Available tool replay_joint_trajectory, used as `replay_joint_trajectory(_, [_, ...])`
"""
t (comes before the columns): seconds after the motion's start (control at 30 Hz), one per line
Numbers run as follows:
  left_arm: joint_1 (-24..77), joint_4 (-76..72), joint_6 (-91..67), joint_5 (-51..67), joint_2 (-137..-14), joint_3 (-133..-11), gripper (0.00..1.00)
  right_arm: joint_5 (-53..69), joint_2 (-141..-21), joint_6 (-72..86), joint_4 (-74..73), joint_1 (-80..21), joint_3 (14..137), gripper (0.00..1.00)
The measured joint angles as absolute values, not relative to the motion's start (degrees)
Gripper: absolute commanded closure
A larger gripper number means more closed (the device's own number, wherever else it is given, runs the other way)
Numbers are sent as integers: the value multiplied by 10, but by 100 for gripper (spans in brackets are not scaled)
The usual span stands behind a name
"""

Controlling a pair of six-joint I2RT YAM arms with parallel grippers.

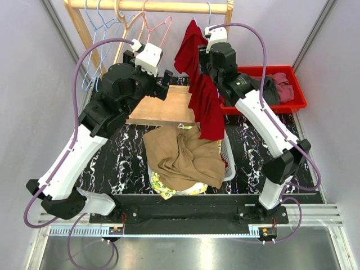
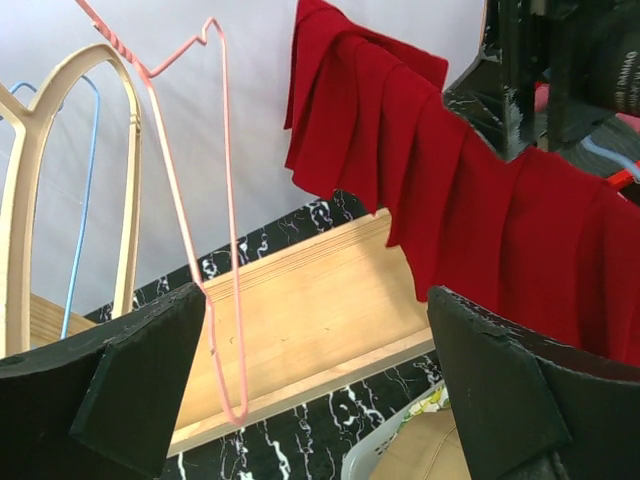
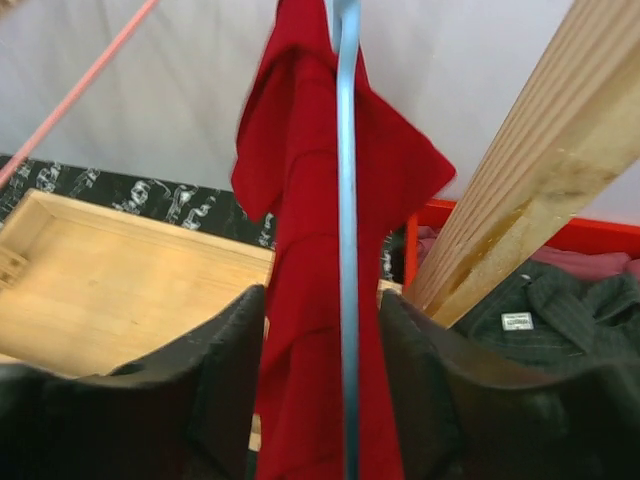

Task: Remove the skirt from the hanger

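Observation:
The red pleated skirt (image 1: 205,107) hangs from a blue wire hanger (image 3: 347,200) on the wooden rail (image 1: 146,5), drooping down over the basket. My right gripper (image 3: 322,380) reaches in at the skirt's upper part. Its jaws stand partly apart on either side of the skirt (image 3: 300,260) and the hanger wire, with the fabric filling the gap. In the top view the right gripper (image 1: 198,64) is plainly visible beside the cloth. My left gripper (image 2: 320,380) is wide open and holds nothing, left of the skirt (image 2: 480,220) and above the wooden base.
A pink wire hanger (image 2: 225,250) and a wooden hanger (image 2: 25,200) hang left of the skirt. The rack's wooden base (image 1: 163,107) lies below. A white basket (image 1: 228,163) holds brown cloth. A red bin (image 1: 292,98) of clothes stands right, and the rack's post (image 3: 540,180) is close beside my right gripper.

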State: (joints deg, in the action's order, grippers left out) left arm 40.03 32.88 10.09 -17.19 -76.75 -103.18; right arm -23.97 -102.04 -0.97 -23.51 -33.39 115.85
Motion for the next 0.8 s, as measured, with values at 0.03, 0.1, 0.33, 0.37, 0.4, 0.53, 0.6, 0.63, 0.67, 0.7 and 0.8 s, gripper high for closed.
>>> replay_joint_trajectory(0.03, [400, 329, 102, -172, -767, -1030, 1, -237, -1023, -10, -237, -333, 1159, 82])
replay_joint_trajectory(0.1, [400, 329, 103, -172, -767, -1026, 1, -229, -1024, -9, -240, -330, 1159, 100])
replay_joint_trajectory(0.33, [400, 329, 105, -172, -767, -1020, 1, -212, -1024, -6, -271, -326, 1183, 100])
replay_joint_trajectory(0.37, [400, 329, 106, -172, -767, -1018, 1, -207, -1027, -7, -280, -326, 1194, 100])
replay_joint_trajectory(0.4, [400, 329, 106, -172, -767, -1018, 1, -203, -1030, -8, -289, -326, 1206, 100])
replay_joint_trajectory(0.53, [397, 329, 106, -172, -767, -1014, 1, -187, -1040, -14, -320, -326, 1258, 100])
replay_joint_trajectory(0.6, [394, 329, 106, -172, -766, -1010, 1, -181, -1040, -15, -330, -326, 1277, 100])
replay_joint_trajectory(0.63, [393, 329, 106, -172, -765, -1008, 1, -176, -1040, -16, -331, -326, 1286, 100])
replay_joint_trajectory(0.67, [393, 329, 106, -172, -765, -1007, 1, -172, -1040, -15, -332, -326, 1295, 100])
replay_joint_trajectory(0.7, [392, 329, 106, -172, -765, -1006, 1, -169, -1040, -15, -332, -326, 1300, 100])
replay_joint_trajectory(0.8, [390, 329, 106, -172, -764, -1005, 1, -158, -1028, -8, -326, -326, 1291, 100])
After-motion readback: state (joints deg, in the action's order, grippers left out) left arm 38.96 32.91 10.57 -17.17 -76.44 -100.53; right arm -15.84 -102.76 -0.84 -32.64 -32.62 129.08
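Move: The near arm of the blue hanger already runs between my half-closed right fingers, about 1 cm ahead, level with the hand and straight in line. The red skirt on it is centred some 3 cm ahead, 3 cm to the left and 12 cm below. The rack's right post stands roughly 5 cm ahead and 8 cm to the right. From my left hand the hanger's arm is some 12 cm ahead, 15 cm to the right and 5 cm lower. I shut my right fingers fully on the near arm of the blue hanger, pinching it, and hold there briefly. Then I lift it, up about 5.5 cm and some 2 cm back, with a slight counter-clockwise turn of the wrist and the skirt still draped on it. My empty left hand stays wide open and sinks nearly 2 cm. ##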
